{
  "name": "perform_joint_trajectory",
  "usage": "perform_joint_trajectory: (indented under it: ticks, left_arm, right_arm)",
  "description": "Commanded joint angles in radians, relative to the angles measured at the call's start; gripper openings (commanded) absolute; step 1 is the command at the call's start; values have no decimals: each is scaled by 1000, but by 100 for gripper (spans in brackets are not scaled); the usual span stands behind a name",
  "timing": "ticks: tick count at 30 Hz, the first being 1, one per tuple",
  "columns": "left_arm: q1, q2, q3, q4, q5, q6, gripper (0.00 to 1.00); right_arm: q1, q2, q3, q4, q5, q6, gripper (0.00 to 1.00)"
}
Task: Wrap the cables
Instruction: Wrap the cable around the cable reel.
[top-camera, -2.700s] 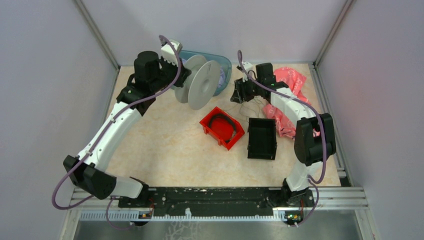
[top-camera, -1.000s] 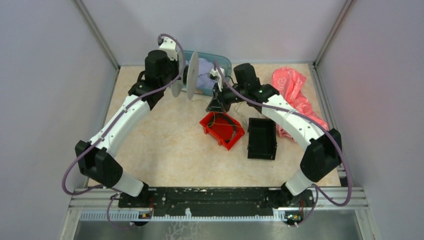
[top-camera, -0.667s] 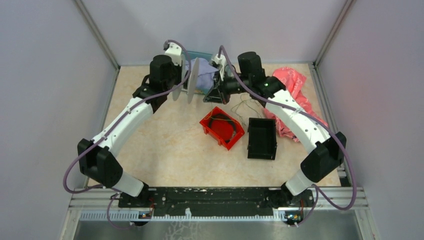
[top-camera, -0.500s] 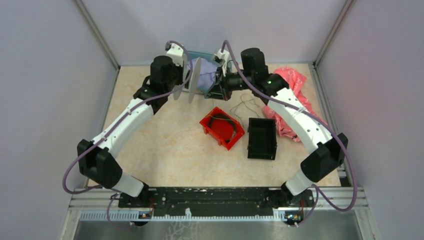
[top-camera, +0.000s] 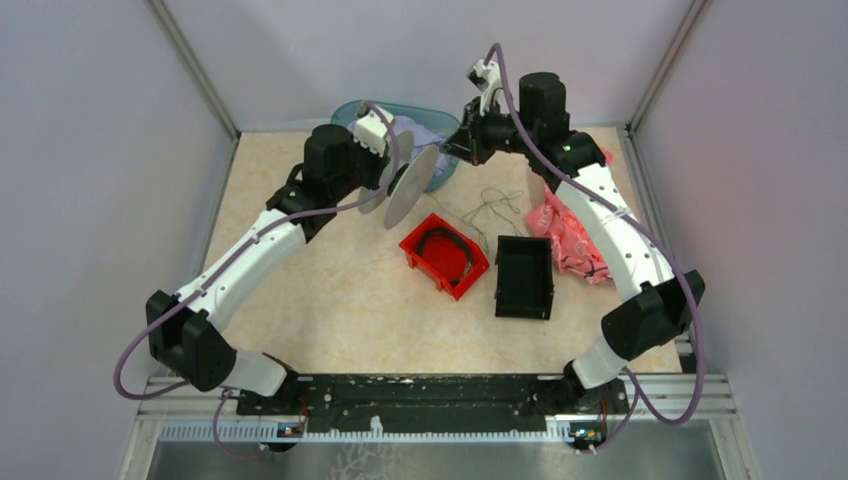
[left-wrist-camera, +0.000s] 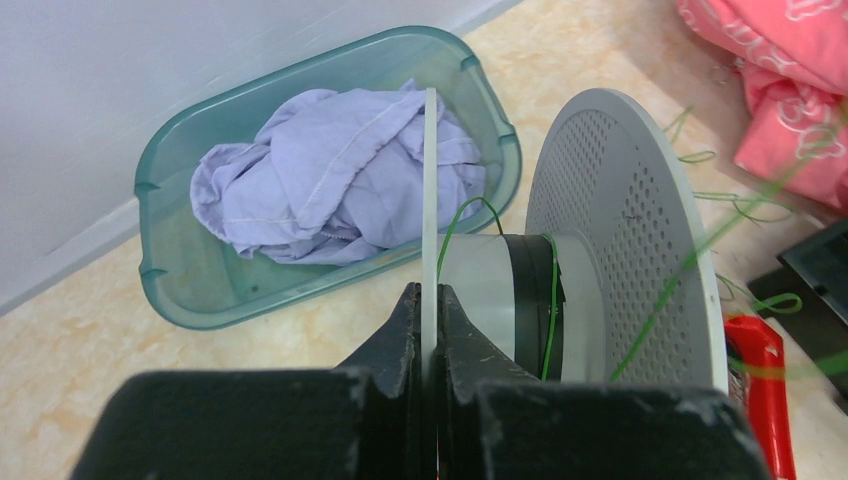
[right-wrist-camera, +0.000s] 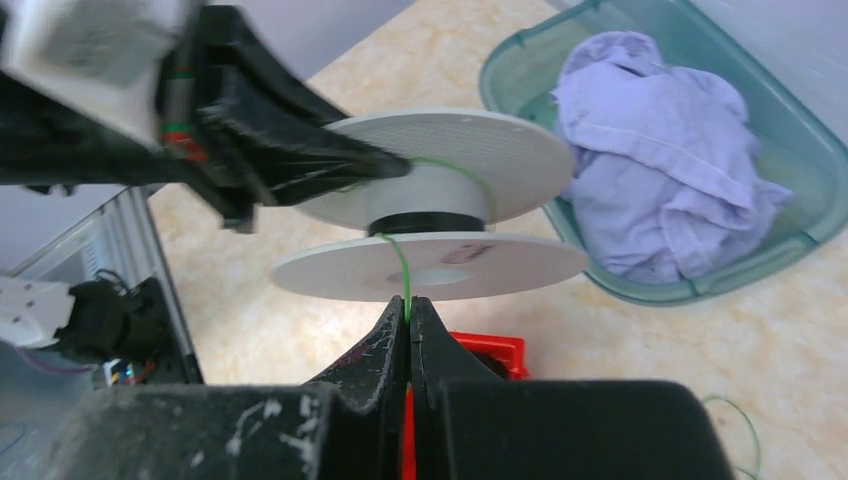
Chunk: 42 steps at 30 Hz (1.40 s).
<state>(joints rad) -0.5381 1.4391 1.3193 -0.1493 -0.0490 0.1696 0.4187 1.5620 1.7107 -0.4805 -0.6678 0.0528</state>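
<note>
My left gripper (left-wrist-camera: 428, 296) is shut on the thin near flange of a white spool (left-wrist-camera: 620, 230). It holds the spool tilted in the air in front of the tub (top-camera: 410, 185). A green wire (left-wrist-camera: 548, 300) runs round the spool's dark hub. My right gripper (right-wrist-camera: 408, 306) is shut on that thin green wire (right-wrist-camera: 400, 265), just to the right of the spool (right-wrist-camera: 440, 150). In the top view this gripper (top-camera: 458, 148) is raised behind and to the right of the spool. The rest of the cables (top-camera: 490, 215) lie as a loose tangle on the table between the bins and the pink cloth.
A teal tub (top-camera: 350, 108) with a lilac cloth (left-wrist-camera: 330, 200) stands against the back wall, right behind the spool. A red bin (top-camera: 443, 255) and a black bin (top-camera: 524, 277) sit mid-table. A pink cloth (top-camera: 570, 225) lies at the right under my right arm.
My right gripper has risen and moved back to the right, away from the spool, with the wire in it. My left arm has turned the spool from edge-on to tilted.
</note>
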Motion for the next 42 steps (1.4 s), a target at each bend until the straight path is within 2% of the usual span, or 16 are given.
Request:
perform_joint_trajectory:
  ticks: [1,8,21,23,27,31,37,42]
  left_arm:
    - [-2,-74,6,28,127,37,0]
    - [-2,-102,16,-5,236,31,0]
    - [3,-104,70,-35,244,-26,0]
    - [7,-102,74,-35,234,-31,0]
    - [10,-96,78,-33,216,-37,0]
    - [16,-92,89,-34,185,-55,0]
    - [29,-73,112,-41,130,-92,0]
    - [38,-57,120,-44,100,-112,0]
  right_arm:
    - [-42,21,51,50,125,-3,0]
    - [-97,74,48,40,220,-40,0]
    - [-117,138,-80,8,207,-95,20]
    - [-122,132,-80,0,187,-98,25]
    - [-124,112,-55,-26,146,-111,43]
    - [-124,101,-37,-51,133,-120,57]
    - [-125,3,-95,-25,55,-129,78]
    - [-124,-63,-139,10,-16,-131,82]
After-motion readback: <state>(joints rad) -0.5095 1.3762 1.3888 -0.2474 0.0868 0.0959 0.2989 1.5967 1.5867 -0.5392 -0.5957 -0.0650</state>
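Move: The reel's middle, its flange still pinched by the left fingers, is about 4 cm to the right of the left hand, 1 cm ahead and some 3 cm below. From the right hand, which holds the green cable, the reel is roughly 8 cm left, 3 cm ahead and 8 cm lower. Some 34 cm below the right hand lie the red box, 4 cm back and 1 cm right, and the basket, about 18 cm ahead and 11 cm left. The green cable is carried from the reel by the right hand, about 8 cm forward and 6 cm right while sinking some 12 cm; the fingers start opening on the way down, let go, and the hand, opening wide, then rises and draws back. The left hand keeps the reel pinched, pulling it back 4 cm and left with a 12-degree clockwise turn, then rising and easing forward again. ##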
